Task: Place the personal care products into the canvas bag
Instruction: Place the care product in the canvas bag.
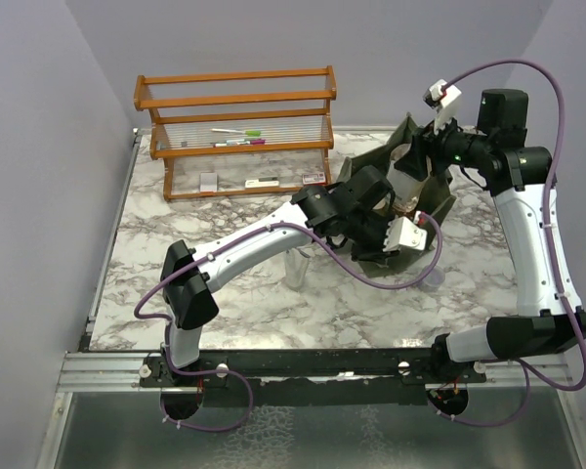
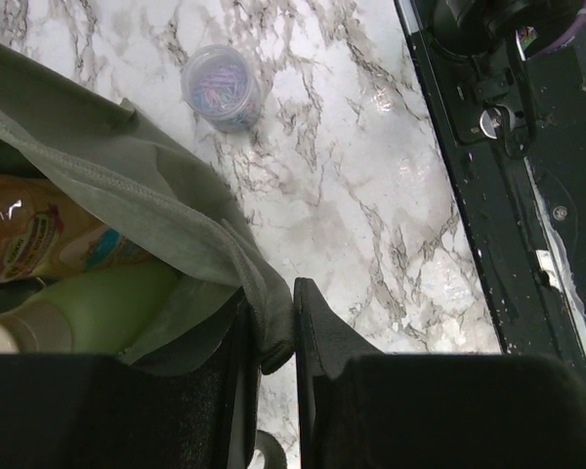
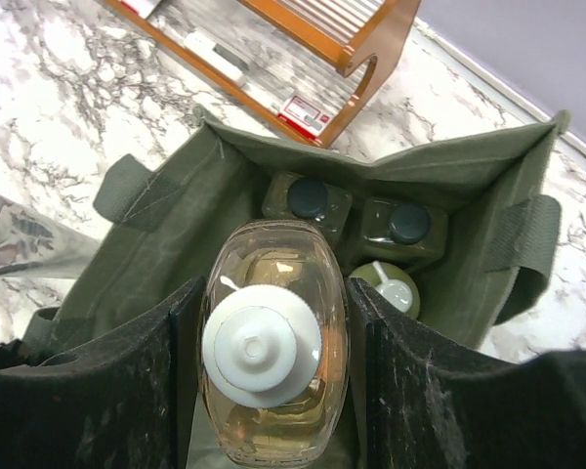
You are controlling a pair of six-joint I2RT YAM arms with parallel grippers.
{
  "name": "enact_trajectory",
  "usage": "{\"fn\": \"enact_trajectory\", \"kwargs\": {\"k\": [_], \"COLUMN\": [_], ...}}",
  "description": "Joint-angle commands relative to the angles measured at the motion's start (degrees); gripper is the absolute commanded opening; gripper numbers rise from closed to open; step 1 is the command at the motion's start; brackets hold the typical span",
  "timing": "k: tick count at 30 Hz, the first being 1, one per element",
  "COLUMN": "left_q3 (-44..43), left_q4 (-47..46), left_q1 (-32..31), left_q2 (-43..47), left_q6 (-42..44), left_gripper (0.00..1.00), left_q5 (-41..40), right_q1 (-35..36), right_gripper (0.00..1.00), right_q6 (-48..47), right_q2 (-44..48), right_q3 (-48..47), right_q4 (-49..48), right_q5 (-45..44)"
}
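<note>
The canvas bag (image 1: pixel 432 200) stands open at the right of the marble table. My right gripper (image 3: pixel 273 337) hangs over its mouth, shut on an amber bottle (image 3: pixel 273 283) with a white cap, held upright. Below it inside the bag (image 3: pixel 176 225) stand two black-capped bottles (image 3: pixel 308 198) (image 3: pixel 408 223) and a pale green bottle (image 3: pixel 386 288). My left gripper (image 2: pixel 273 318) is shut on the bag's rim (image 2: pixel 127 176), with the fabric pinched between its fingers. An amber labelled bottle (image 2: pixel 39 239) and a pale green one (image 2: pixel 98 308) show inside. A silver tube (image 1: pixel 298 269) stands on the table left of the bag.
An orange wooden rack (image 1: pixel 234 127) with thin pens on it stands at the back left. A small round lavender jar (image 2: pixel 220 86) sits on the marble near the bag. The black base rail (image 2: pixel 508 195) runs along the near table edge.
</note>
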State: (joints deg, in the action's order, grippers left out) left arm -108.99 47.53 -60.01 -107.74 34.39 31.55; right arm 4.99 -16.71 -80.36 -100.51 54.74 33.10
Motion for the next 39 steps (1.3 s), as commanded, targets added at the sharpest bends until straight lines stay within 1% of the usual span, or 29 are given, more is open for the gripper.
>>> {"fn": "enact_trajectory", "kwargs": {"k": [1,6,9,14,17,22,27,31,39], "left_q3": [-2.7,-4.1,-5.4,-7.8,-8.6,-9.5,-10.7,-10.8,-10.5], "left_q4": [0.3,2.7,3.7,4.3,4.6,5.2,6.2,6.4,5.1], "left_q1": [-0.8,-0.8,-0.8,-0.8,-0.8,-0.8,-0.8,-0.7,0.3], "left_q2": [-0.9,-0.1,0.1,-0.3,-0.4,-0.6,-0.2,0.3,0.9], "left_q6": [-0.2,1.6,2.4,3.3,3.7,4.0,4.8,4.7,3.5], "left_gripper": [0.04,0.02,0.0,0.0,0.0,0.0,0.0,0.0,0.0], "left_q5": [1.3,2.0,1.9,1.7,1.3,1.3,2.7,3.3,4.5], "right_q1": [0.4,0.4,0.3,0.3,0.4,0.3,0.4,0.4,0.4], "right_gripper": [0.01,0.01,0.01,0.01,0.01,0.01,0.01,0.01,0.01], "right_q6": [0.5,-2.1,-3.2,-6.4,-9.9,-17.5,-22.4,-27.1,-35.2], "right_q2": [2.0,-0.1,-0.4,0.0,-0.2,-0.7,-2.0,-3.6,-7.7], "right_q3": [-1.0,-3.4,-3.0,-1.5,-1.6,-0.4,1.2,0.6,-0.6], "right_q4": [-6.2,-3.9,-2.6,-0.5,3.0,7.1,8.9,12.0,16.2], "right_q5": [8.0,14.1,18.8,22.5,24.7,24.0,24.0,25.0,23.5]}}
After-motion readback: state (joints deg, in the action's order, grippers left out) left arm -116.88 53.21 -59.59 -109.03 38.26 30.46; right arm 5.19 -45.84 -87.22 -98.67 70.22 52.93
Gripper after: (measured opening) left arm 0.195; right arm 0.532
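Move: The white-capped clear bottle is already in the right fingers; its goal, the bag's inside, is centred about 18 cm below the right hand, 4 cm back and 3 cm left. In the bag, the two dark-capped bottles stand 7 cm ahead and 4 cm left of that hand, the green pump bottle 4 cm ahead and 1 cm left, all about 20 cm down. From the left hand, pinching the near rim, the bag's middle is some 12 cm ahead, 6 cm right and 8 cm below. The white-capped bottle, still gripped by the right hand, is first carried level back and to the left by about 4 cm each over the open bag, while the wrist swings counter-clockwise, nearly 30 degrees in all. Then it is lowered some 6 cm into the bag's mouth. The left fingers keep the near rim pinched and raise it 2 to 3 cm. ##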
